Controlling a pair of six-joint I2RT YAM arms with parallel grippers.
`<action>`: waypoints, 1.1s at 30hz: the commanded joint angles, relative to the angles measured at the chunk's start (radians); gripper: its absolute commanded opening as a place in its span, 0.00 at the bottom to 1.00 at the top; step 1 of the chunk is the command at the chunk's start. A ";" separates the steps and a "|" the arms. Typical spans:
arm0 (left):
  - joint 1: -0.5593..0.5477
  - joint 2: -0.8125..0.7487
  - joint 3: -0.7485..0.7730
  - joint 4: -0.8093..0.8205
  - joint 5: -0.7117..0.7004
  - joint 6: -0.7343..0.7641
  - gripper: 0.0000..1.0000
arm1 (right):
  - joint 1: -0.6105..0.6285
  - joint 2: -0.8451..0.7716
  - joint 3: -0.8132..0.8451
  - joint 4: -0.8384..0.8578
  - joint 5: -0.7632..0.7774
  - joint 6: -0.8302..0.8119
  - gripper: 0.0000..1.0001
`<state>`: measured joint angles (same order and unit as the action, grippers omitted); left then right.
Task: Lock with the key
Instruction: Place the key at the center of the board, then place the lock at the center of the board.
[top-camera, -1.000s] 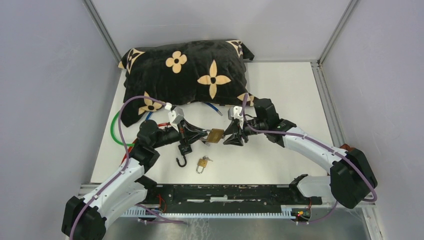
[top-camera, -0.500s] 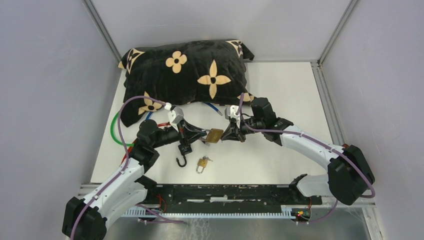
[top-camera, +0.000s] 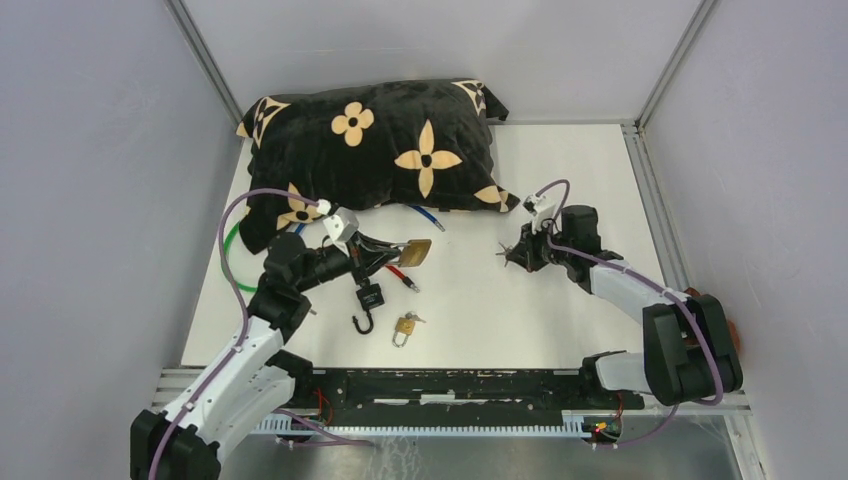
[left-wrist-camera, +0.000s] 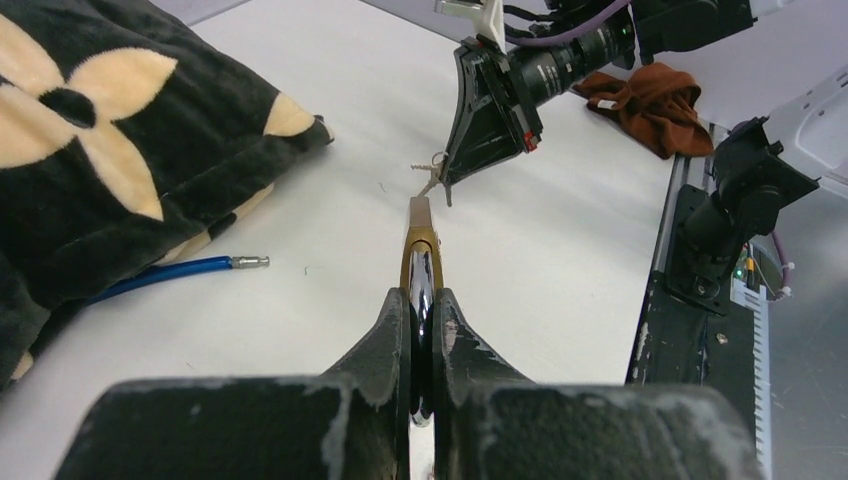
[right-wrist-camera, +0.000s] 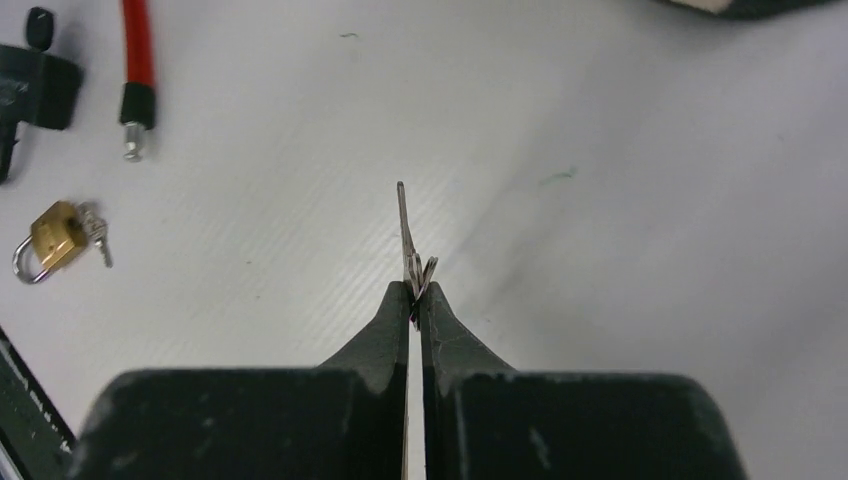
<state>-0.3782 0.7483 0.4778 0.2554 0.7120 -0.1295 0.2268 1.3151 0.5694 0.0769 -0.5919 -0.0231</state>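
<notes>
My left gripper (top-camera: 393, 254) is shut on the chrome shackle of a brass padlock (top-camera: 416, 250) and holds it well above the table. In the left wrist view the padlock (left-wrist-camera: 420, 240) shows edge-on, sticking out past the fingertips of the left gripper (left-wrist-camera: 421, 300). To the right, well apart from the padlock, my right gripper (top-camera: 512, 256) is shut on a bunch of small silver keys on a ring. One key points forward out of the right gripper (right-wrist-camera: 415, 296). From the left wrist the keys hang at the right gripper's tip, beyond the padlock.
A black pillow (top-camera: 370, 150) with beige flowers fills the back. A smaller brass padlock (top-camera: 404, 327) with keys lies near the front. Beside it are a black hook lock (top-camera: 367, 300), a red cable end (top-camera: 398, 276), a blue cable (top-camera: 425, 215) and a green cable (top-camera: 230, 262). A brown cloth (left-wrist-camera: 650, 95) lies far right.
My right gripper closed on the keys at the padlock, then drew away to the right with them. The left gripper shifted slightly left and back, still holding the padlock.
</notes>
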 joint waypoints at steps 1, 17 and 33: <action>-0.034 0.063 0.018 0.120 -0.055 0.104 0.02 | -0.105 0.023 -0.021 0.081 0.148 0.179 0.00; -0.581 0.832 0.360 0.330 -0.484 0.785 0.02 | -0.328 -0.087 -0.096 0.063 0.466 0.207 0.58; -0.773 0.870 0.362 0.188 -0.303 0.720 0.88 | -0.113 -0.158 -0.006 0.037 0.274 0.053 0.69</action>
<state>-1.1305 1.7241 0.8375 0.4473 0.3489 0.7002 0.0021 1.1324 0.4778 0.1204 -0.2295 0.1169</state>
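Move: My left hand still grips the large brass padlock by its shackle; its bare patch of table is about 23 cm to that hand's right, level fore and aft, some 20 cm below. The red cable's end is nearly beneath the hand, the small padlock about 8 cm back. My right hand still holds the keys, bound for bare table some 10 cm right, 4 ahead, 6 below; the pillow's near corner is about 18 cm straight ahead. I swing my left hand about 20 cm right and 15 cm down with the padlock, fingers tipping down, then open them wide to let it go and draw back some 7 cm. Meanwhile my right hand sweeps about 16 cm right, sinking 5 cm and yawing clockwise, opens to release the keys, then lifts about 6 cm and eases back left above them. ##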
